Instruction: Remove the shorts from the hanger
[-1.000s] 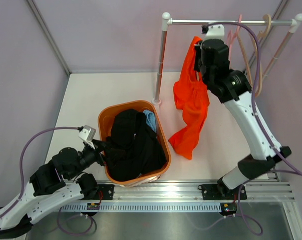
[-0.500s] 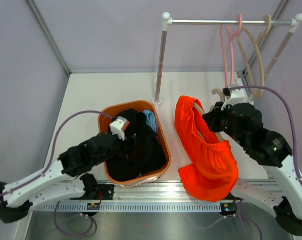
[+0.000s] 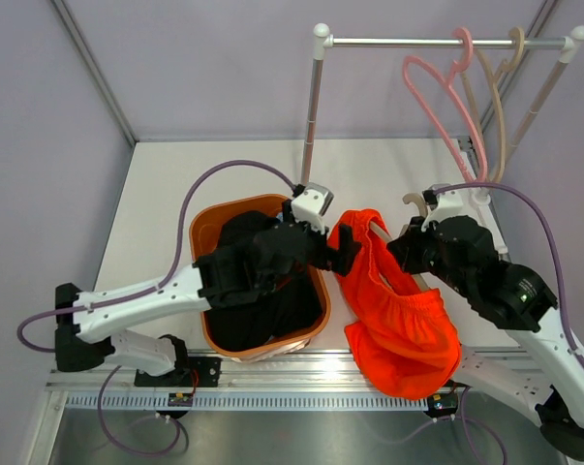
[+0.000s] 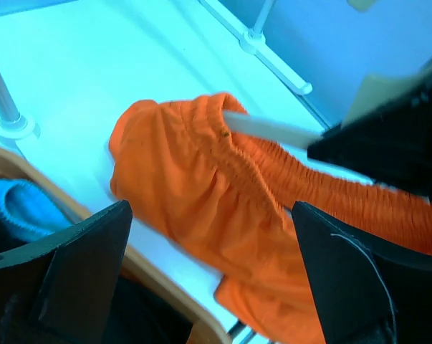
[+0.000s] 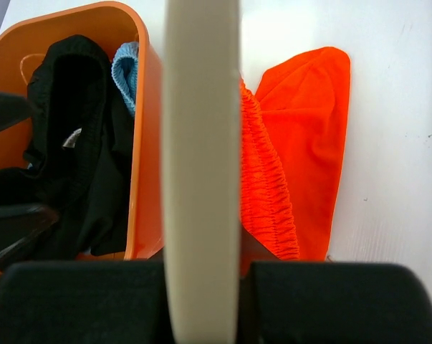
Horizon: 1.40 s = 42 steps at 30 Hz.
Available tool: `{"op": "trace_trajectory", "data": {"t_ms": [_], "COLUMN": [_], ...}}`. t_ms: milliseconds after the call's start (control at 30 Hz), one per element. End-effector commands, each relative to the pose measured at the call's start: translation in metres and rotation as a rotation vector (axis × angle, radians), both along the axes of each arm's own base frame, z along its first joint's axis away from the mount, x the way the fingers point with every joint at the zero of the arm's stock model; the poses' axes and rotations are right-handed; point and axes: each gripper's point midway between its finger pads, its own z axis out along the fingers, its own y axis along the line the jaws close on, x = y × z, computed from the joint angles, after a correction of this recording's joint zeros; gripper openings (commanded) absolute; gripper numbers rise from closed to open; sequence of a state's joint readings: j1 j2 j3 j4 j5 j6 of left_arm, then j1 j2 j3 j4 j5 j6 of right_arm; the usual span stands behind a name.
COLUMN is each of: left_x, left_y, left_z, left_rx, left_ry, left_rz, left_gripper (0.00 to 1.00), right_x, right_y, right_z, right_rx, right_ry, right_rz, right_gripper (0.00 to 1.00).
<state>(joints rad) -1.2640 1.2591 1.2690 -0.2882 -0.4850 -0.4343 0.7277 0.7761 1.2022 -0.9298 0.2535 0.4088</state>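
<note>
The bright orange shorts (image 3: 398, 310) hang on a cream hanger (image 3: 415, 205) held low over the table by my right gripper (image 3: 411, 254), which is shut on the hanger bar (image 5: 201, 179). The waistband (image 5: 267, 179) runs beside that bar. My left gripper (image 3: 342, 250) reaches across the basket, open, with its jaws spread just in front of the shorts' near edge (image 4: 194, 179) and nothing between them. The hanger arm (image 4: 273, 130) pokes out of the waistband. The black shorts (image 3: 258, 291) and the light blue shorts (image 3: 290, 231) lie in the orange basket (image 3: 202, 232).
A clothes rail (image 3: 388, 42) on white posts (image 3: 311, 116) stands at the back right, with a pink hanger (image 3: 437, 92) and a beige hanger (image 3: 495, 97) on it. The basket's rim (image 4: 158, 287) is right under my left gripper. A metal rail (image 3: 321, 397) runs along the near edge.
My right arm brought the hanger with the orange shorts down from the rail. My left arm swung from the near left across the basket up to the shorts.
</note>
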Motion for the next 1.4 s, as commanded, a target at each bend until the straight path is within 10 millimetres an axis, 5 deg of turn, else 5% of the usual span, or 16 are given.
{"op": "trace_trajectory", "data": {"t_ms": [0,267,533,767,867,900,1000,1233,1367], "left_x": [0.019,0.032,0.034,0.037,0.042,0.044,0.055,0.115,0.134], "left_y": [-0.023,-0.067,-0.08,-0.089,-0.09,-0.089,-0.084,-0.047,-0.038], "left_z": [0.036,0.016,-0.006,-0.017,-0.019,-0.019,-0.021,-0.027,-0.031], "left_rx": [-0.097,-0.053,0.002,0.042,0.06,0.068,0.106,0.147,0.159], "left_ry": [-0.058,-0.046,-0.017,-0.011,-0.018,-0.022,-0.03,-0.006,-0.005], "left_rz": [0.071,0.067,0.059,0.055,0.061,0.064,0.081,0.22,0.252], "left_gripper": [0.99,0.99,0.91,0.69,0.46,0.25,0.0,0.0,0.0], "right_x": [-0.002,-0.007,-0.01,-0.01,-0.011,-0.011,-0.014,-0.025,-0.027], "right_y": [-0.005,-0.013,-0.017,-0.015,-0.015,-0.015,-0.016,-0.023,-0.024], "right_z": [0.031,0.043,0.049,0.054,0.055,0.055,0.056,0.065,0.064], "right_rx": [0.065,0.064,0.06,0.055,0.058,0.058,0.061,0.081,0.081], "right_ry": [-0.069,-0.091,-0.104,-0.11,-0.111,-0.11,-0.107,-0.124,-0.12], "right_rz": [-0.027,-0.033,-0.029,-0.017,-0.011,-0.011,-0.005,0.009,0.014], "right_gripper": [0.0,0.0,0.0,0.0,0.0,0.0,0.0,0.0,0.0]}}
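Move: Some 8 cm to the left hand's right, 4 cm ahead and 5 cm lower is the left end of the red shorts' waistband, still around the hanger. The right gripper, holding that hanger, is roughly 14 cm to the left hand's right, level fore and aft and slightly lower. The basket's middle lies about 17 cm left, 3 cm ahead and 25 cm below the left hand. From the right hand, that waistband end is about 8 cm left and 5 cm forward, slightly lower. Reaching right about 9 cm, a little forward and down, the left hand brings its open fingers to the left end of the waistband and shuts them on the fabric. It then draws it some 7 cm forward and 4 cm left, turning about 10 degrees counter-clockwise. The right hand keeps its grip on the hanger and rises about 4 cm, easing slightly back and right. ##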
